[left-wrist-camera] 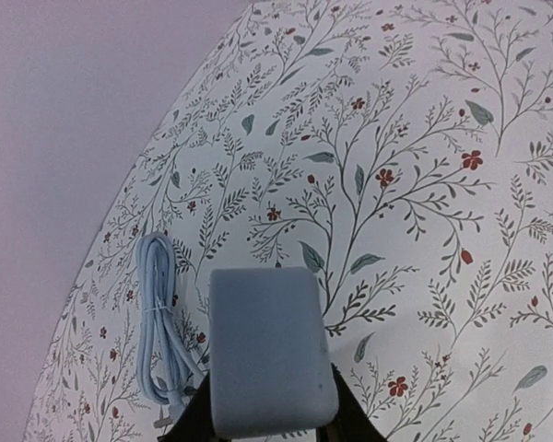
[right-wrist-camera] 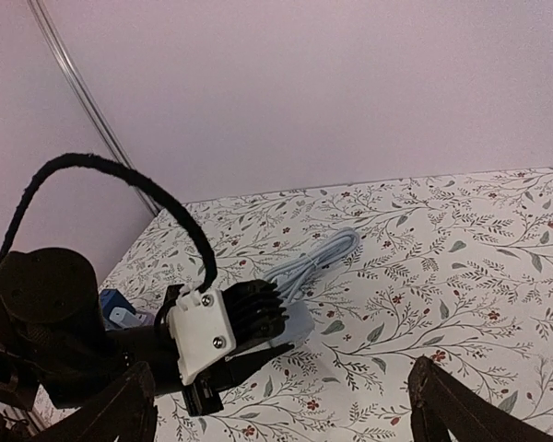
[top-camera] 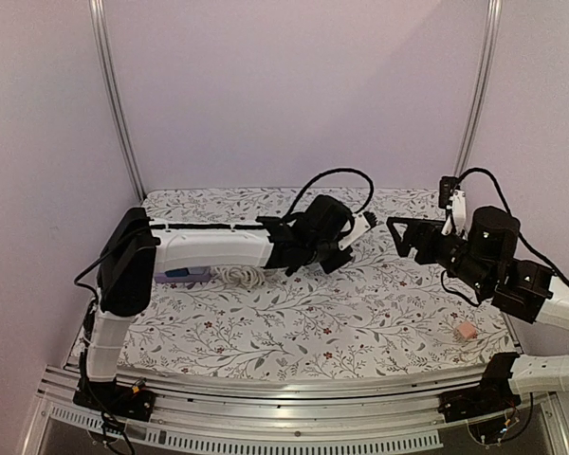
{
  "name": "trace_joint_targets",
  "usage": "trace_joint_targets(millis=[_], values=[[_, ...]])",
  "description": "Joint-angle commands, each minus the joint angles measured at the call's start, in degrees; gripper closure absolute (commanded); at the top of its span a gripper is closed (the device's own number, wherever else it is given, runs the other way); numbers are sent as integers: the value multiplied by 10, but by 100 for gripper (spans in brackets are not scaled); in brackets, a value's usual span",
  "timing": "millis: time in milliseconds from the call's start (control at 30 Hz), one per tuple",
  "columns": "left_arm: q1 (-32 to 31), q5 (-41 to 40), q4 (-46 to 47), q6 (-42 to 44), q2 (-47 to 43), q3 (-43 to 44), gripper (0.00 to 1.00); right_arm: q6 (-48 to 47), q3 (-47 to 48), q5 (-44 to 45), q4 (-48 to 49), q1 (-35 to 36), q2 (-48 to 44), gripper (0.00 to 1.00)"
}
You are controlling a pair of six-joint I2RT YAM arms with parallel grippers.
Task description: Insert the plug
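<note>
The plug [left-wrist-camera: 269, 354] is a pale grey rounded block, and my left gripper [left-wrist-camera: 267, 419] is shut on its near end, a black finger on each side, holding it over the floral table [left-wrist-camera: 424, 184]. Its white cable [left-wrist-camera: 157, 322] lies coiled and tied on the cloth just left of it. In the right wrist view the plug [right-wrist-camera: 300, 322] sticks out of the left gripper's fingers, with the cable [right-wrist-camera: 318, 258] behind it. My right gripper [right-wrist-camera: 281, 368] stands open and empty, off to the right of the plug and facing it.
A blue and white power strip [top-camera: 182, 275] lies under the left arm near the table's left edge, also seen as the power strip [right-wrist-camera: 118, 308]. A small pink object [top-camera: 466, 331] sits near the right front. Walls close in at the left, back and right.
</note>
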Motion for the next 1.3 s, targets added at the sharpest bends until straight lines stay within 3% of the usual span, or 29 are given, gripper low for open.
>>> trace_joint_targets(millis=[0, 167, 467, 600, 1000, 1267], values=[[-43, -33, 27, 18, -26, -80, 91, 31, -10, 29, -46, 2, -23, 6], [-77, -71, 43, 20, -35, -142, 86, 46, -14, 27, -57, 3, -26, 7], [-101, -41, 100, -55, -39, -220, 61, 58, -18, 18, -62, 2, -23, 7], [-118, -39, 137, -83, -20, -245, 54, 64, -19, 20, -74, 2, -25, 7], [-150, -33, 157, -124, 31, -262, 28, 80, -29, 27, -105, 2, -47, 7], [-151, -1, 211, -162, -61, -332, 10, 113, -19, 61, -155, 2, -36, 4]])
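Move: The left hand still grips the blue-grey power strip above open table. The strip's resting spot lies about 6 cm ahead, 2 cm left and some 13 cm below; its coiled cord is roughly 22 cm ahead, 9 cm left, and the white cord coil some 10 cm ahead, 27 cm left, both at table level. From the empty right hand that spot is about 15 cm ahead, 10 cm left and 27 cm down. Back towards its base the left hand first draws the held strip some 6 cm, sinking slightly. Then its fingers begin to open and let go of the strip, spreading nearly wide as the hand carries on back and steeply down, ending about 14 cm back and 12 cm lower, clear of the strip's near side. The empty, open right hand sinks and drifts right about 3 cm each. ##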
